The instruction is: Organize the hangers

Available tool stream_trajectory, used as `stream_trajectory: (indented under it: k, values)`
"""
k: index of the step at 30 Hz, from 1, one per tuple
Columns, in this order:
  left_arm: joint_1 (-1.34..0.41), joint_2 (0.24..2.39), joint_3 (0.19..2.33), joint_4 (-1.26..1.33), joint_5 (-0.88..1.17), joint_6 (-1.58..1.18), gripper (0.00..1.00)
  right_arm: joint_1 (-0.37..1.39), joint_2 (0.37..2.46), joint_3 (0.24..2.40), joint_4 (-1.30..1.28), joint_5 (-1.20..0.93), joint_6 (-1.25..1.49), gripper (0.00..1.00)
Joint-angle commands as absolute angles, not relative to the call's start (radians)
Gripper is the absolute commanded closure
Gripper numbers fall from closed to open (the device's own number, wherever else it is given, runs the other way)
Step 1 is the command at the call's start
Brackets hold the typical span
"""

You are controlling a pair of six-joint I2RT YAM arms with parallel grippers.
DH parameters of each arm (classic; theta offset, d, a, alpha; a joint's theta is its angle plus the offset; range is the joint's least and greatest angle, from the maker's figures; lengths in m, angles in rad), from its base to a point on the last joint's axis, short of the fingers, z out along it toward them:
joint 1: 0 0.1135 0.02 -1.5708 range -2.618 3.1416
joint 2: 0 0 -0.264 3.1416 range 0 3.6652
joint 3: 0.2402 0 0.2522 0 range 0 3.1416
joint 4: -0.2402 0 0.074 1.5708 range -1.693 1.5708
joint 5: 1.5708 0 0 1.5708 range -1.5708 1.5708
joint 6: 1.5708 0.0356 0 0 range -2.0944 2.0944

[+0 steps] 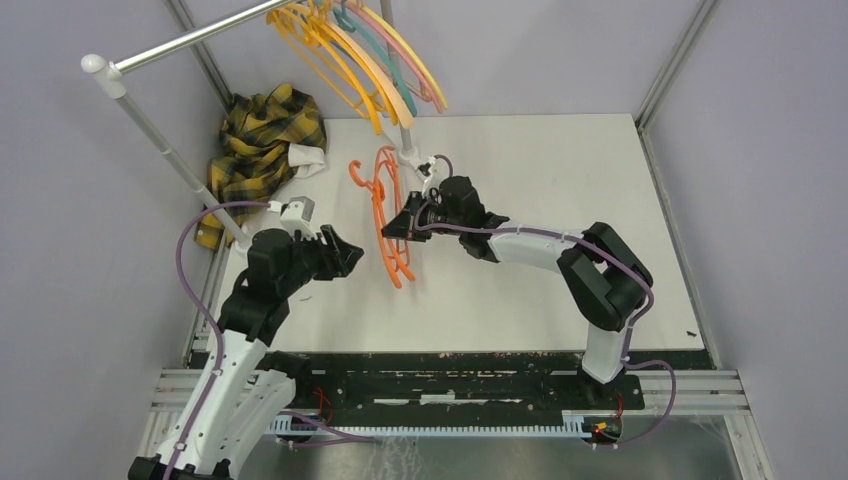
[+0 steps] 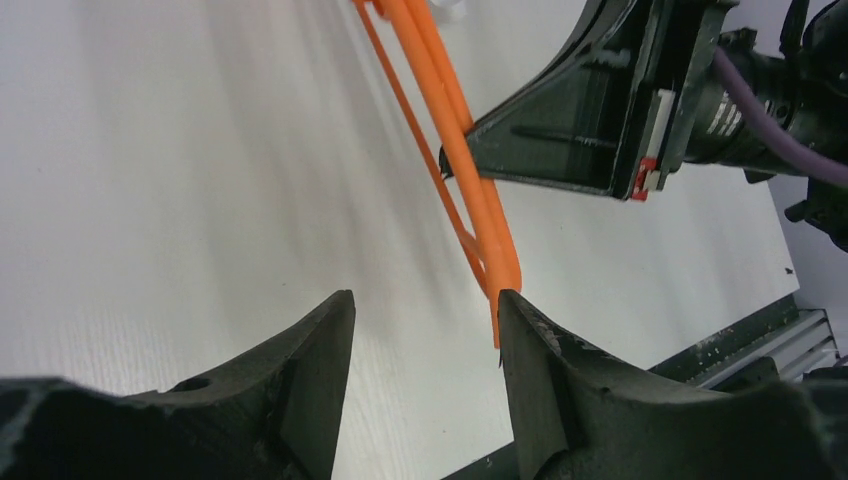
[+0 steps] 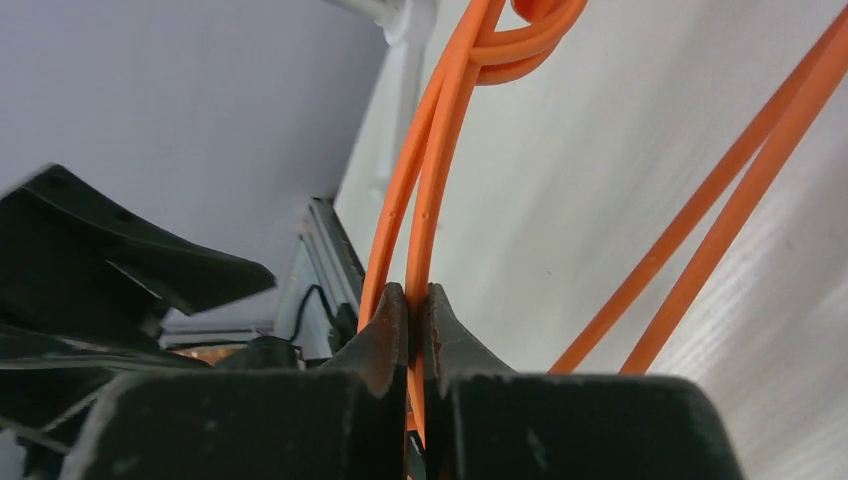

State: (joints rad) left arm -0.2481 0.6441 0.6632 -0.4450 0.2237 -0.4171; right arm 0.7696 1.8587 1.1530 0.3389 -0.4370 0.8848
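Two orange hangers (image 1: 385, 205) are held up above the white table (image 1: 560, 180), hooks toward the back. My right gripper (image 1: 392, 229) is shut on one thin orange arm (image 3: 432, 200); the other hanger's arm (image 3: 392, 225) runs just outside its left finger. My left gripper (image 1: 347, 257) is open to the left of the hangers' near end. In the left wrist view the orange tip (image 2: 497, 275) is beyond its right finger's tip, with nothing between the jaws of the left gripper (image 2: 425, 308). Several more hangers (image 1: 365, 50), yellow, orange, pink and teal, hang on the rack rail.
A yellow-black plaid cloth (image 1: 262, 140) is heaped at the table's back left corner. The rack's slanted pole (image 1: 165, 150) crosses above the left edge, and its upright (image 1: 405, 130) stands just behind the orange hangers. Grey walls close in the sides.
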Motion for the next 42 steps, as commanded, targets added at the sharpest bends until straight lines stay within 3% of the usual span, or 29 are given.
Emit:
stream_trajectory:
  k: [1,10,22,30,38,42]
  values:
    - [-0.244,0.621,0.641,-0.324,0.286,-0.476,0.40,0.741,1.817,1.130,0.664,-0.538,1.075,0.99]
    - [-0.244,0.660,0.629,-0.183,0.294,-0.552,0.42,0.741,1.870,1.115,0.813,-0.598,1.195,0.99]
    - [-0.244,0.771,0.624,-0.017,0.321,-0.629,0.50,0.745,1.833,1.123,0.748,-0.642,1.157,0.99]
    - [-0.244,0.826,0.592,0.077,0.342,-0.668,0.61,0.756,1.823,1.114,0.749,-0.654,1.157,0.99]
    - [-0.244,0.862,0.576,0.130,0.360,-0.687,0.64,0.773,1.820,1.122,0.751,-0.663,1.161,0.99]
    - [-0.244,0.870,0.560,0.157,0.366,-0.687,0.76,0.776,1.811,1.122,0.750,-0.668,1.161,0.99]
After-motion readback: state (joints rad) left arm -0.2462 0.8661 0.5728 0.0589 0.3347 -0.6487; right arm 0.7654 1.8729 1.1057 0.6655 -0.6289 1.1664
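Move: Gripped at one bar by the shut right fingers, the orange hangers have the stretch beside that grip about 6 cm ahead of the left hand, 6 cm to its right and some 4 cm below it. On the table some 16 cm below the left hand, the rack foot lies 27 cm ahead and 10 cm right, the white cloth 27 cm ahead and 15 cm left. From the right hand, the left gripper is about 6 cm back, 6 cm left and 4 cm higher. Reaching about 5 cm forward and 4 cm right, the left hand brings its fingers around the orange bar beside the right fingertips, rolling some 15 degrees left side down and closing from well open to about a third. Still pinching the hangers, the right hand first lifts them 5 cm as its fingertips tip up to near level, then draws back roughly 3 cm. ##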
